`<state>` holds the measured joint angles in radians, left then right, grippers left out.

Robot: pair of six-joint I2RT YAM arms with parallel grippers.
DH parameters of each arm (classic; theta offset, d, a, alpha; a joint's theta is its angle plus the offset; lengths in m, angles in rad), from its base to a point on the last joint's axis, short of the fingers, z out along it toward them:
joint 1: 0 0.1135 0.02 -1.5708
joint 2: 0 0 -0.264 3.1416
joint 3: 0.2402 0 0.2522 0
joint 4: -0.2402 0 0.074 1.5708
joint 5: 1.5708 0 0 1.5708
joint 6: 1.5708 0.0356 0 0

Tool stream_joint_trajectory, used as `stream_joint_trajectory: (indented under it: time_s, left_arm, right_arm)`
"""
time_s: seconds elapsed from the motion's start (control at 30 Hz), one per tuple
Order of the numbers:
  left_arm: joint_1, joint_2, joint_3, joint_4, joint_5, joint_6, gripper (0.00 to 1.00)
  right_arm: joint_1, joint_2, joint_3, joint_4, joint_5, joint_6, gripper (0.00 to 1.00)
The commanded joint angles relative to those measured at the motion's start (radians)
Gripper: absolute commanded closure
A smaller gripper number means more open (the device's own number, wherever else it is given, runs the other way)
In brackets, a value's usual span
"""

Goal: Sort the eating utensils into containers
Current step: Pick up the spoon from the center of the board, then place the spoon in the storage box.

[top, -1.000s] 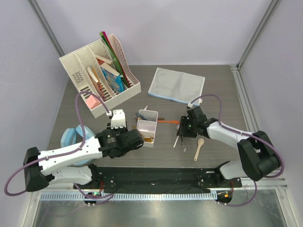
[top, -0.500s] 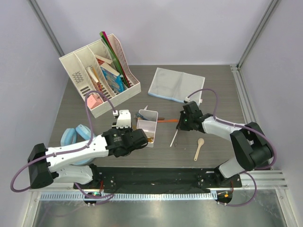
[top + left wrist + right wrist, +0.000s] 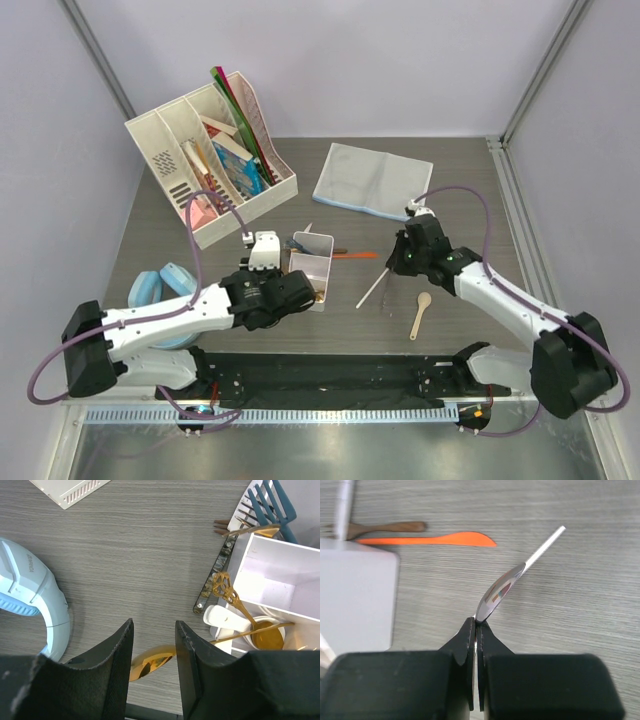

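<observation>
My right gripper (image 3: pixel 476 622) is shut on the tip of a silver utensil (image 3: pixel 497 592) with a white handle (image 3: pixel 372 289), held tilted above the table right of the white container (image 3: pixel 312 268). My left gripper (image 3: pixel 154 630) is open beside the container's near left corner, over a gold spoon (image 3: pixel 150 662) that lies across the container's edge, its bowl sticking out. The container (image 3: pixel 280 565) holds white ceramic spoons (image 3: pixel 225 620) and gold pieces (image 3: pixel 267 636). A blue fork (image 3: pixel 270 505) lies at its far end. An orange knife (image 3: pixel 435 539) and a wooden spoon (image 3: pixel 420 315) lie on the table.
A white file organiser (image 3: pixel 210 165) with books stands at the back left. A grey-blue cloth (image 3: pixel 372 180) lies at the back centre. Light blue headphones (image 3: pixel 150 290) sit by the left arm. A dark patterned handle (image 3: pixel 215 575) lies against the container's left wall.
My right gripper has shut on the white-handled utensil and lifted one end, swinging it to the right. My left arm has shifted slightly toward the container's near corner.
</observation>
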<state>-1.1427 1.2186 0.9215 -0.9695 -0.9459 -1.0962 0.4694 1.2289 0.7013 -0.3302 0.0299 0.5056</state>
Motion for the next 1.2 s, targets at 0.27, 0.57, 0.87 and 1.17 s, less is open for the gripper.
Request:
stream_joint_trajectory:
  time_s: [0.27, 0.57, 0.87, 1.17]
  left_arm:
    - [0.087, -0.212, -0.062, -0.06, -0.097, -0.079, 0.56]
    - [0.104, -0.335, -0.111, -0.098, -0.068, -0.097, 0.56]
    - [0.104, -0.393, -0.127, -0.133, -0.04, -0.113, 0.57]
    - [0.104, -0.361, -0.136, -0.11, -0.036, -0.11, 0.57]
  right_arm:
    - [0.247, -0.163, 0.127, 0.002, 0.059, -0.142, 0.99]
    - [0.624, -0.013, 0.216, 0.105, 0.412, -0.278, 0.99]
    - [0.689, 0.158, 0.291, 0.298, 0.515, -0.443, 0.99]
    - [0.713, 0.27, 0.398, 0.388, 0.473, -0.5, 0.99]
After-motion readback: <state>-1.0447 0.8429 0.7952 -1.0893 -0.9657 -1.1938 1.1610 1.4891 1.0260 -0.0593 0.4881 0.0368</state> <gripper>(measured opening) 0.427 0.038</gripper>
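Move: The spoon is already pinched and clear of the table in the right hand, and the container it is bound for stands about 16 cm to the left, level in reach and 4 cm lower. On the table some 6 cm below that hand lie the orange knife, 7 cm left and 3 ahead, the white stick, 2 cm left and 2 back, and the wooden spoon, 6 cm right and 9 back. From the left hand the container lies roughly 10 cm right, 4 ahead and 11 below. Keeping the spoon pinched in its shut fingers, the right hand sweeps about 20 cm left to above the container, most of its 9 cm climb coming early, while it bows back some 6 cm and then comes forward again by about 4, the wrist turning some 35 degrees counter-clockwise and the fingers tilting up. The left hand, empty and still open, makes room by drawing about 7 cm left, away from the container, rising a couple of centimetres. ##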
